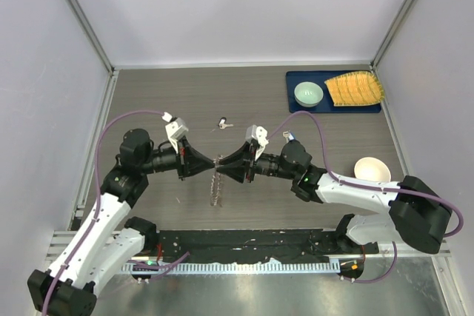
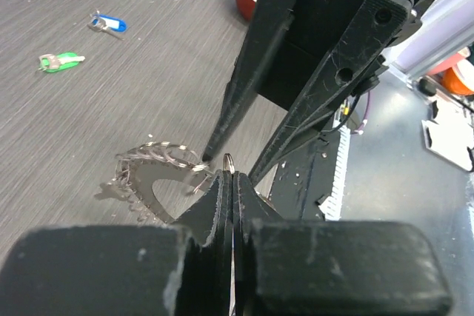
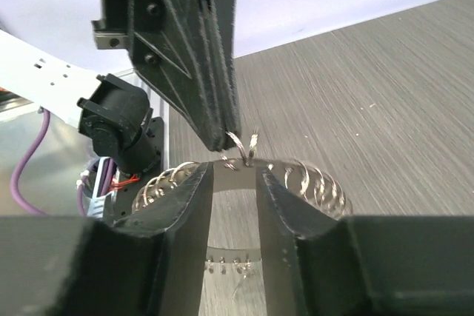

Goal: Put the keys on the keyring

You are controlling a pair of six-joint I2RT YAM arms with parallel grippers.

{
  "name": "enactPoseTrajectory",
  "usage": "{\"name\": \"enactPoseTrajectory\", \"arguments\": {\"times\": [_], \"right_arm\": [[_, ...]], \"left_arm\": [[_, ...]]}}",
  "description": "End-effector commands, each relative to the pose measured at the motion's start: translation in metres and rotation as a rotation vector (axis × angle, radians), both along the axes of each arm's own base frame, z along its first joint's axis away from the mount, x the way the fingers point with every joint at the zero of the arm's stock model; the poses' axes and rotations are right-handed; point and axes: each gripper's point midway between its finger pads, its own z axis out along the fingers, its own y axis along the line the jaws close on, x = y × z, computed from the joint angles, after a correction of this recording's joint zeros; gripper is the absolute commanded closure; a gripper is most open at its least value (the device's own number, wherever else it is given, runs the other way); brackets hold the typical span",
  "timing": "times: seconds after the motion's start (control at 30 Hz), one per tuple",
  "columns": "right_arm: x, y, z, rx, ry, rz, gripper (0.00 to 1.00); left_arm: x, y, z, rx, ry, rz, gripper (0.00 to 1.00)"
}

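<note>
The keyring (image 1: 216, 186) hangs over the middle of the table, between my two grippers. Its rim is strung with small wire rings (image 2: 152, 164). My left gripper (image 2: 228, 175) is shut on one small ring at the keyring's top, seen edge-on at its fingertips. Facing it, my right gripper (image 3: 233, 170) is open, its fingers on either side of the keyring's flat band (image 3: 233, 248) without touching it. Two keys lie on the table beyond, one with a green head (image 2: 61, 61) and one with a blue head (image 2: 107, 23).
A blue tray (image 1: 333, 103) at the back right holds a green bowl (image 1: 309, 94) and a yellow ribbed piece (image 1: 355, 88). A cream bowl (image 1: 372, 169) stands by the right arm. A third key, with a black head, lies behind the grippers.
</note>
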Motion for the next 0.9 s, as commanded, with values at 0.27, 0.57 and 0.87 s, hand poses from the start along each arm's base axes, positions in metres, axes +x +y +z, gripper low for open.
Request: {"name": "enactPoseTrajectory", "arguments": {"times": [0.27, 0.57, 0.87], "right_arm": [[0.016, -0.031, -0.002, -0.117, -0.012, -0.171, 0.37], [0.014, -0.018, 0.010, -0.150, -0.106, -0.026, 0.36], [0.006, -0.008, 0.018, -0.184, -0.201, 0.147, 0.38]], "left_arm": [[0.023, 0.038, -0.001, 0.243, -0.028, 0.257, 1.00], [0.012, 0.031, -0.008, 0.369, 0.061, 0.210, 1.00], [0.007, 0.017, -0.010, 0.457, 0.052, 0.111, 1.00]]}}
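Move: The keyring is already pinched in the left fingers and hangs with its middle about 3 cm back and 6 cm below the left hand. From the right hand its middle lies about 3 cm back, 2 cm left and 5 cm below. From the left hand, the key with the black tag lies some 29 cm ahead, 1 cm right; the green-tagged key about 24 cm ahead, 13 cm right; both some 24 cm below. Left hand, still pinching the keyring, carries it 3 cm left, then down, rolling; right opens and backs rightward. ##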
